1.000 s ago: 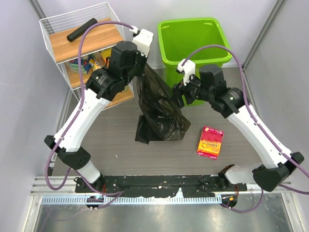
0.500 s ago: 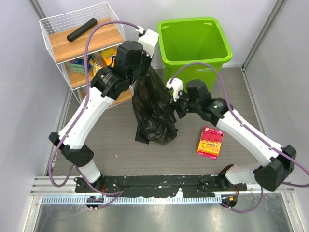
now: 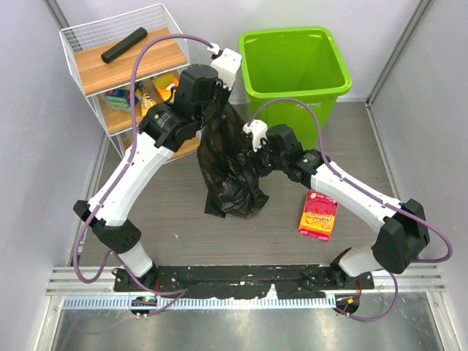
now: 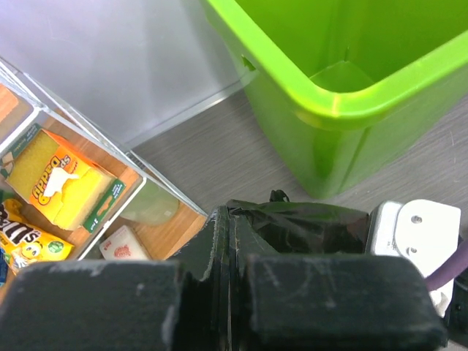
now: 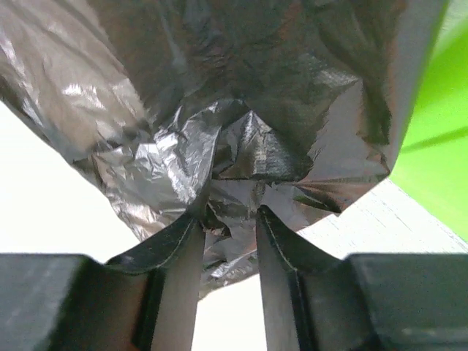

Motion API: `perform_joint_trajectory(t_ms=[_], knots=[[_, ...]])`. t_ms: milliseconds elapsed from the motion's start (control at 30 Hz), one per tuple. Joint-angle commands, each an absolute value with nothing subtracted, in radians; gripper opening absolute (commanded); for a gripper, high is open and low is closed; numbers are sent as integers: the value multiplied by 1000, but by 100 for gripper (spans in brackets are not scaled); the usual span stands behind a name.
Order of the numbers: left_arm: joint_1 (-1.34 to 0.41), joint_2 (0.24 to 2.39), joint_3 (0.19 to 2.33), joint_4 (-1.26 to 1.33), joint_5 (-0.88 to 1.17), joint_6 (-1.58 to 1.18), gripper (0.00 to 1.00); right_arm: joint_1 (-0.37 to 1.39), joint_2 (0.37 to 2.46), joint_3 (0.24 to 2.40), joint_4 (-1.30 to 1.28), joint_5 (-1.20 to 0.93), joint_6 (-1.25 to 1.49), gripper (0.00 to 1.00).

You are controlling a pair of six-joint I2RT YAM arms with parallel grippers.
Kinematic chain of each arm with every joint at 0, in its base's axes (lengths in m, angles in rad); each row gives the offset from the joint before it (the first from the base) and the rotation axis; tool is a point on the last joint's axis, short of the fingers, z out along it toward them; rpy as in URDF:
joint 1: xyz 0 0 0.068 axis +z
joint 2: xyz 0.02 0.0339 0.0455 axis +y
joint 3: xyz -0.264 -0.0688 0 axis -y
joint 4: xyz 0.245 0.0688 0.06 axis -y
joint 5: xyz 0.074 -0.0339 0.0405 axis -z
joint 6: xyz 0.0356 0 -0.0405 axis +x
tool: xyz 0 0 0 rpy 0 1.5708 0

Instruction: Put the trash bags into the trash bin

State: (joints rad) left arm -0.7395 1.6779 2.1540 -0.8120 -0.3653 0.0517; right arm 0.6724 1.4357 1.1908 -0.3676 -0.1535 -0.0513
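Note:
The black crinkled trash bag (image 3: 230, 164) hangs from my left gripper (image 3: 219, 104), its lower end bunched on the floor. In the left wrist view the left gripper (image 4: 232, 227) is shut on the bag's top edge (image 4: 307, 223), with the lime-green trash bin (image 4: 329, 102) just ahead. The bin (image 3: 296, 93) stands open at the back, right of the bag. My right gripper (image 3: 253, 156) presses into the bag's right side. In the right wrist view it (image 5: 228, 213) is open, with crumpled bag plastic (image 5: 241, 95) between the fingertips and the bin's green wall (image 5: 439, 146) at right.
A white wire shelf rack (image 3: 80, 51) stands at the back left, holding a slim black roll (image 3: 124, 44) on top and snack packs (image 4: 66, 186) below. A red snack packet (image 3: 319, 215) lies on the floor to the right of the bag.
My right gripper has swung left from beside the bin into the bag's side, and its jaws have narrowed around the plastic. The left gripper has carried the bag's top slightly toward the bin.

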Motion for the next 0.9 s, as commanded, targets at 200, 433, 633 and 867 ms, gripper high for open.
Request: perform_joint_trajectory(t_ms=[200,433,633,867], knots=[[-744,1549,2034,-761,-344,101,0,621,1335,1284,-370,-19,-107,1],[-742,1525,1970,-752,-387,179,0,555,1269,1356,-459,152,-176,2],[-742,1526,1885,-700,-420,258,3,503,1259,1465,-521,172,-199,1],[-741,1552,1839,-591,-449,340,46,500,1310,1621,-664,38,-120,1]])
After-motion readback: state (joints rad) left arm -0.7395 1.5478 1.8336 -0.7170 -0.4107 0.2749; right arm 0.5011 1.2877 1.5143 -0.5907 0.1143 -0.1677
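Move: The black trash bag hangs from the left gripper, its middle roughly 22 cm below that hand, 5 cm back and 3 cm right. From the right gripper, its middle is about 5 cm to the left, 1 cm ahead, at finger height. The green bin's middle is some 20 cm ahead of the right gripper, 10 cm right and about level. The red scrub box lies 8 cm back, 20 cm right and 18 cm below. Shut the half-open right fingers to pinch the bag's side, then swing it up about 16 cm and 11 cm right, slightly forward towards the bin, tipping the fingers upward and turning clockwise some 20 degrees each. Ease the left gripper down about 5 cm and slightly left, its left side rolling up; near the end start parting its fingers around the bag's edge. ##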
